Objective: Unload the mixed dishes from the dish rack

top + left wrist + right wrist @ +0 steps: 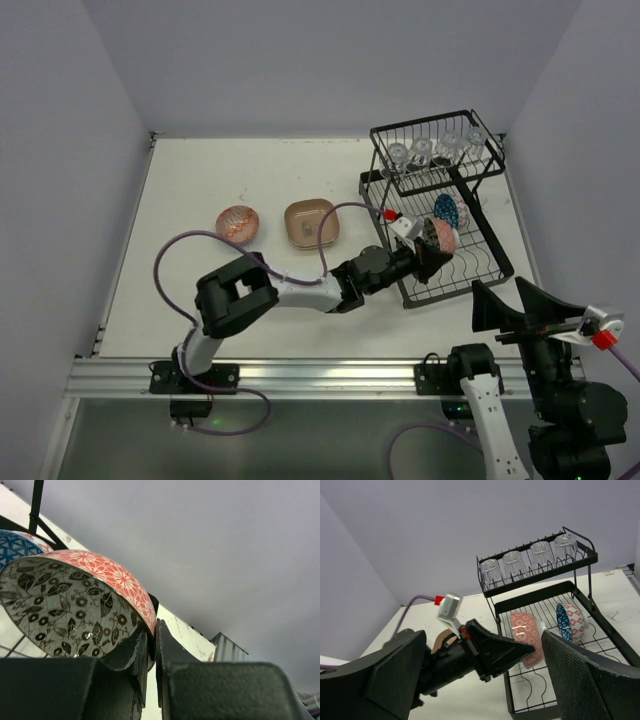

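The black wire dish rack (470, 262) stands at the table's right. Several clear glass cups (435, 152) sit upside down in its upper basket. On the lower tray a blue patterned bowl (447, 210) and a pink-red bowl (443, 236) stand on edge. My left gripper (432, 258) reaches into the tray's near end. It is shut on the pink-red bowl (115, 575), one finger (125, 655) inside the rim and one outside. The blue bowl (12, 547) stands just behind it. My right gripper (530, 310) hangs open and empty near the rack's front right corner.
A tan-brown plate (311, 222) and another pink patterned bowl (237, 222) lie on the table left of the rack. The left arm's purple cable (190, 240) loops over the table. White walls close in the table on three sides.
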`<state>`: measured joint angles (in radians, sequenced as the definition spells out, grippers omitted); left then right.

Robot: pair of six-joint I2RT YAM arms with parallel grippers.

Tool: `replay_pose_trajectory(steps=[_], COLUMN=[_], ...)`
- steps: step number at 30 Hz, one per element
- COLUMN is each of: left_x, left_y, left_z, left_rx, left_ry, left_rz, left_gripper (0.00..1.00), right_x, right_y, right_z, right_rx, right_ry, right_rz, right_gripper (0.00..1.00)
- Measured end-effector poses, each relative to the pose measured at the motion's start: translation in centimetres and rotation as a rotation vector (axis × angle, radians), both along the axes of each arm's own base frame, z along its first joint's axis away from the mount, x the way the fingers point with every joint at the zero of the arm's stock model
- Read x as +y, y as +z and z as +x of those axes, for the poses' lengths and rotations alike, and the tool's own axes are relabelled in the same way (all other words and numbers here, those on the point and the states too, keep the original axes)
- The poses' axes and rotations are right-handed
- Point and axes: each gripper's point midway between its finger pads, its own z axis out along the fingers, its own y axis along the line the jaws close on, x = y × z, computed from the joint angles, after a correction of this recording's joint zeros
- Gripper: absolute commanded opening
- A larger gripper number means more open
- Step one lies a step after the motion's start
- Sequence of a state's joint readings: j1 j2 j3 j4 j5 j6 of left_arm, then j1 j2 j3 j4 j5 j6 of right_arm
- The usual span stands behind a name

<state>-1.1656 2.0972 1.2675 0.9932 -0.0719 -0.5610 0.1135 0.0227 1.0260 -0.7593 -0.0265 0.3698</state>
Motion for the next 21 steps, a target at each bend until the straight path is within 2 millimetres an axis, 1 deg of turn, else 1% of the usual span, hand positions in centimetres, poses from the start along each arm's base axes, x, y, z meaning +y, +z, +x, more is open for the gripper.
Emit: replay_pose_trajectory(steps=[3, 5, 7, 8, 9, 10, 12, 13, 15, 17, 18, 19, 20, 21], left_x=[1.3, 2.9, 5.2, 6.5, 7.8, 9.6, 13.7, 15.4, 20.5, 27.1, 30.6, 33.9, 36.9, 39.4], left_y=[1.5, 2.2, 2.5, 2.3, 2.1, 1.8, 1.0, 0.7, 0.0, -1.0, -1.4, -1.8, -2.1, -2.2], left_z=[-1.8, -2.9, -3.6, -3.6, -3.4, -3.1, -1.6, -0.8, 2.6, 7.0, 8.9, 10.5, 11.5, 12.2], left_rx=[0.036, 0.064, 0.104, 0.131, 0.156, 0.185, 0.246, 0.271, 0.350, 0.436, 0.481, 0.523, 0.563, 0.603], left_ry=[0.012, 0.030, 0.075, 0.109, 0.150, 0.207, 0.326, 0.364, 0.475, 0.645, 0.733, 0.812, 0.876, 0.919], left_rz=[0.086, 0.150, 0.237, 0.293, 0.342, 0.405, 0.539, 0.580, 0.654, 0.714, 0.746, 0.772, 0.796, 0.820], left_gripper=[0.00, 0.00, 0.00, 0.00, 0.00, 0.00, 0.00, 0.00, 0.00, 0.00, 0.00, 0.00, 0.00, 0.00], right_x=[-0.4, -0.6, -0.8, -0.9, -1.0, -1.1, -1.1, -1.1, -1.1, -1.1, -1.1, -1.1, -1.1, -1.1], right_y=[0.1, 0.1, 0.1, 0.1, 0.2, 0.2, 0.2, 0.2, 0.2, 0.3, 0.3, 0.2, 0.2, 0.2], right_z=[0.0, 0.0, 0.0, 0.0, 0.1, 0.0, 0.1, 0.1, 0.1, 0.1, 0.2, 0.3, 0.4, 0.4], right_rx=[-0.002, -0.004, -0.005, -0.006, -0.006, -0.007, -0.007, -0.007, -0.008, -0.008, -0.006, -0.004, -0.001, 0.003], right_ry=[-0.019, -0.033, -0.041, -0.045, -0.051, -0.057, -0.061, -0.061, -0.060, -0.060, -0.060, -0.061, -0.061, -0.061], right_rz=[-0.004, -0.005, -0.007, -0.009, -0.009, -0.009, -0.009, -0.009, -0.009, -0.011, -0.013, -0.016, -0.017, -0.019], right_gripper=[0.99, 0.99, 0.99, 0.99, 0.99, 0.99, 0.99, 0.99, 0.99, 0.99, 0.99, 0.99, 0.99, 0.99])
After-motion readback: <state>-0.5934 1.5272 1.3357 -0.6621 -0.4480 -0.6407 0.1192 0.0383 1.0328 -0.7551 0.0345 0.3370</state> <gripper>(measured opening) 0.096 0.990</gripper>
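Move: The left hand already holds the pink floral bowl by its rim, clear of the dish rack. The red bowl lies about 51 cm to its left, 18 cm ahead and 18 cm below. At the same depth, the tan plate stands some 29 cm left and 19 cm below. The blue bowl, still racked, is about 11 cm right, 16 cm ahead, 14 cm lower. From the right hand, the red bowl is roughly 55 cm left, 33 cm ahead and 36 cm below. Still pinching the pink bowl's rim, the left hand first draws back some 3 cm and rises slightly, then sweeps fast to the left and forward, away from the rack towards the red bowl, sinking a little and ending about 40 cm left of its start. The wrist turns some 80 degrees on the way, swinging the fingers from pointing rightward to forward and down. ##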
